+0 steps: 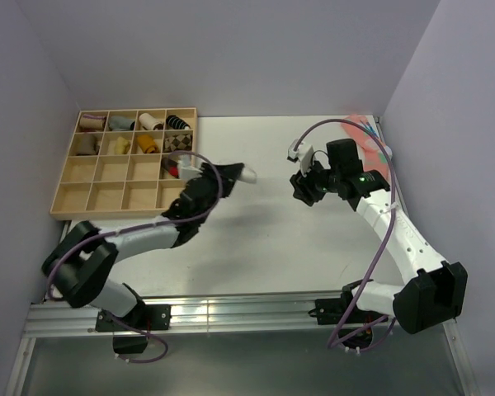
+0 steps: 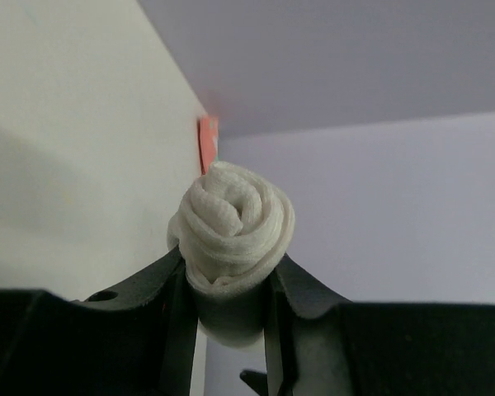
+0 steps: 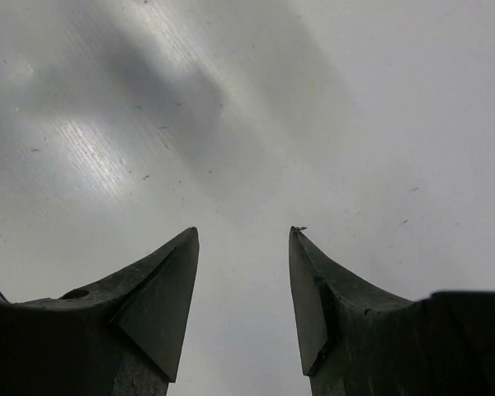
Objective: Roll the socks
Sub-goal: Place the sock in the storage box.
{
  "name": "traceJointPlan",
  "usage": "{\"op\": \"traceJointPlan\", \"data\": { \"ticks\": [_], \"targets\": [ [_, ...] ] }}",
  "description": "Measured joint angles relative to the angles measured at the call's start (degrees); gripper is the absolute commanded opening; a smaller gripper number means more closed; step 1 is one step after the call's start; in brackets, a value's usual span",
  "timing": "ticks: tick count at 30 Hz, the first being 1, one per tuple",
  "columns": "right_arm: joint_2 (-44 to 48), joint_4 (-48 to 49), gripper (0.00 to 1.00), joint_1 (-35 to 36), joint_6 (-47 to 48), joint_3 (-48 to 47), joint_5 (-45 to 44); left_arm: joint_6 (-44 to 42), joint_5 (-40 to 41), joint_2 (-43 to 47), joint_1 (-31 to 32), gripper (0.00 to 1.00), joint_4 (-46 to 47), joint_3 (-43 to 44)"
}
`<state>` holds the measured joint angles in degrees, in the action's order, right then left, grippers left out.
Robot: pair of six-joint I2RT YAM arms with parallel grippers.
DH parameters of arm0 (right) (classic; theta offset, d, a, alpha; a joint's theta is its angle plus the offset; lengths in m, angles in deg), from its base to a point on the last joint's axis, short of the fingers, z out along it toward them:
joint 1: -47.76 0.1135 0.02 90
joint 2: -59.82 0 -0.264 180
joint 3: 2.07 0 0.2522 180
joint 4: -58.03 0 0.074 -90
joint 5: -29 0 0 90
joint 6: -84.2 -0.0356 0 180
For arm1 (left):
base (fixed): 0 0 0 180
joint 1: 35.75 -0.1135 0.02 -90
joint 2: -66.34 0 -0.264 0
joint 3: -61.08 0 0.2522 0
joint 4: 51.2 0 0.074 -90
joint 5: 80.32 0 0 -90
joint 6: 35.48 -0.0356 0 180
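Note:
The socks are wound into a stubby white roll, spiral end facing the left wrist camera. My left gripper is shut on the roll, one black finger pressing each side. From above, the socks stick out of the left gripper, held above the table's middle, right of the tray. My right gripper hovers apart from it, further right. In the right wrist view the right gripper stands open over bare table, nothing between its fingers.
A wooden compartment tray lies at the back left, with several tan, grey, brown and black sock rolls in its top rows. A coral-pink cloth lies against the right wall; its corner shows behind the roll.

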<state>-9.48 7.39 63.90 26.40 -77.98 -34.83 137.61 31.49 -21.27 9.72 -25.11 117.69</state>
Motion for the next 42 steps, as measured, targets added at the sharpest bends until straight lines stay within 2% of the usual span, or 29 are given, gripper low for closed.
{"op": "traceJointPlan", "data": {
  "ticks": [5,8,12,18,24,29,42],
  "targets": [
    [-0.1,0.0,0.55,-2.8,0.5,0.0,0.7,-5.5,-5.6,12.9,-15.6,0.00,-1.9,-6.8],
    [-0.7,0.1,0.55,-4.0,0.8,0.0,1.6,-8.6,-10.4,15.3,-26.6,0.00,-2.5,-7.4],
    [-2.0,0.2,0.55,-4.7,1.3,0.0,2.7,-11.0,-19.6,11.0,-37.9,0.00,-0.1,-7.3],
    [-2.4,0.4,0.55,-6.1,2.4,0.0,3.9,-12.0,-32.3,-3.4,-47.5,0.00,5.0,-4.8],
    [-3.2,0.5,0.54,-7.6,3.9,0.6,4.9,-11.3,-40.5,-14.5,-53.9,0.00,12.7,-1.9],
    [-3.9,0.4,0.54,-8.6,5.2,0.8,5.1,-11.4,-44.1,-21.6,-57.0,0.00,15.1,1.4],
    [-6.3,0.4,0.53,-9.3,6.5,0.8,6.3,-15.6,-45.0,-24.0,-58.3,0.00,11.3,6.0]
  ]
}}
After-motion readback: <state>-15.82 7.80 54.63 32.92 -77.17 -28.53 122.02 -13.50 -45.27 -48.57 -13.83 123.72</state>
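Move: The rolled white sock is already pinched in the left fingers; the empty compartment beside the brown sock lies about 34 cm to that hand's left, 15 cm ahead and 19 cm below. At about the same depth, the brown sock is some 22 cm to the hand's left and 15 cm ahead; the orange sock is 32 cm left, 25 cm ahead, and the checkered sock 21 cm left, 25 cm ahead. From the right hand, that compartment is about 57 cm left, 22 cm ahead and 17 cm below. The rolled white sock, still held in the left fingers, is swung quickly left and forward towards the storage box, some 33 cm left and 15 cm out. It first rises about 3 cm, then sinks roughly 15 cm to the empty compartment, slowing as it comes down, the wrist ending a little counter-clockwise. The right hand, empty and open, drifts a few centimetres right and down, away from the box. ##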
